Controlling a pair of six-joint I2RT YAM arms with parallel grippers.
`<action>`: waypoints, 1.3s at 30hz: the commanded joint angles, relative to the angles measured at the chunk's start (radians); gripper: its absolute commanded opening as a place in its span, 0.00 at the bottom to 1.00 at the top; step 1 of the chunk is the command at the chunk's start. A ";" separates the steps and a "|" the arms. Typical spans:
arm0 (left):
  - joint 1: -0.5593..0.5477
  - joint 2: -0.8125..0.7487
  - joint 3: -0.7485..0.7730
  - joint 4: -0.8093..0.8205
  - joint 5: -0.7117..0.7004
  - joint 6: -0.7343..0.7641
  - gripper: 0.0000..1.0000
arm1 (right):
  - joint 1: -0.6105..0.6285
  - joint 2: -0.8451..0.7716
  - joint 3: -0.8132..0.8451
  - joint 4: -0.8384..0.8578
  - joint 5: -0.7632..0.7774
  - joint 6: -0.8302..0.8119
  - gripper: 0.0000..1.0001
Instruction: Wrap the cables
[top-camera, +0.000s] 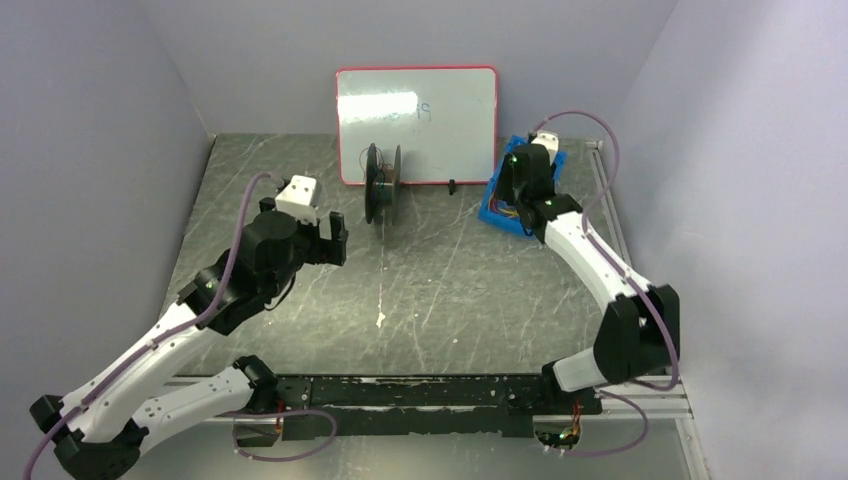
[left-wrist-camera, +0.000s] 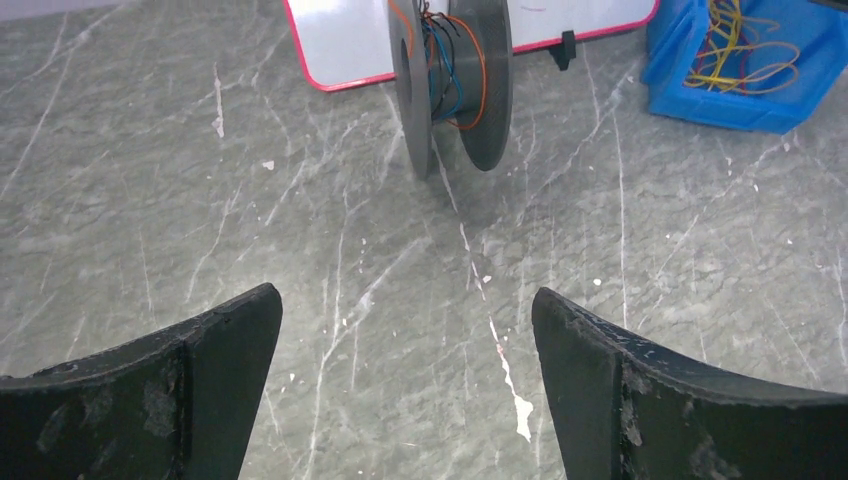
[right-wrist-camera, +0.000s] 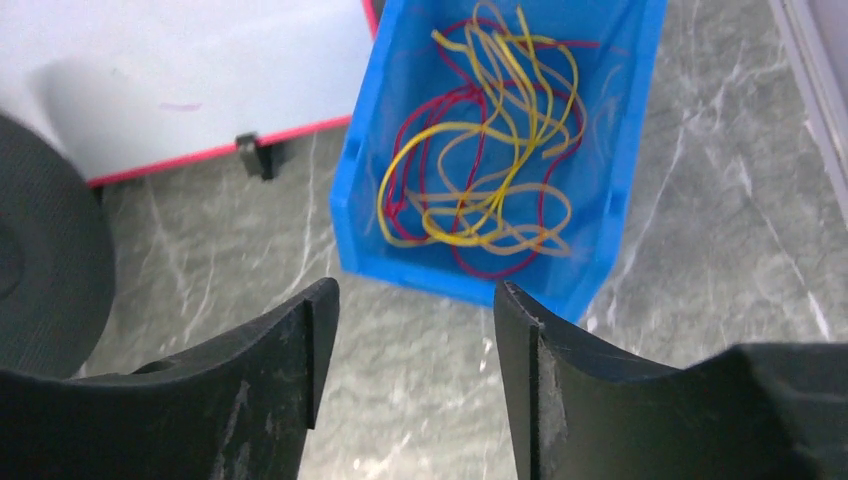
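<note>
The cables (right-wrist-camera: 482, 165) are thin yellow and red wires lying in a loose tangle inside a blue bin (right-wrist-camera: 357, 185) at the back right of the table. My right gripper (right-wrist-camera: 415, 295) hovers just short of the bin's near wall; its jaws stand apart with nothing between them. In the top view it (top-camera: 510, 195) covers much of the bin (top-camera: 492, 212). A dark spool (left-wrist-camera: 450, 80) with a few wires wound on it stands upright in front of the whiteboard. My left gripper (left-wrist-camera: 405, 300) is wide open over bare table, short of the spool, the bin and cables (left-wrist-camera: 738, 45) off to its right.
A red-framed whiteboard (top-camera: 416, 125) leans against the back wall behind the spool (top-camera: 383, 183). Grey walls close in the left and right sides. A metal rail (top-camera: 610, 200) runs along the table's right edge, next to the bin.
</note>
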 joint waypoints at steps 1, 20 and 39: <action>-0.006 -0.061 -0.031 0.064 -0.026 -0.011 1.00 | -0.037 0.130 0.076 0.097 0.071 -0.049 0.61; -0.007 -0.047 -0.045 0.041 0.000 0.001 0.98 | -0.177 0.571 0.423 0.056 -0.006 -0.150 0.45; -0.006 -0.030 -0.048 0.041 -0.012 0.008 0.98 | -0.202 0.734 0.551 0.063 -0.170 -0.131 0.39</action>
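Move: The cables lie loose in the blue bin, their middle about 13 cm ahead of my right hand, 3 cm to its right and 18 cm below; the bin's own middle is roughly 3 cm farther out than the cables and some 2 cm farther right. The whiteboard's right clip is about 17 cm ahead and 12 cm to the left of my right hand, the standing spool some 8 cm ahead and 28 cm left. From my left hand the cables are about 28 cm forward and 41 cm to the right, 26 cm down. I reach my empty right hand forward about 16 cm over the blue bin and sink it some 10 cm towards the cables, swinging about 5 cm right early on and easing slightly back left at the end. My fingers narrow from roughly two-thirds open to about 40 percent and tip some 10 degrees further down, still above the cables and not closed on any. ##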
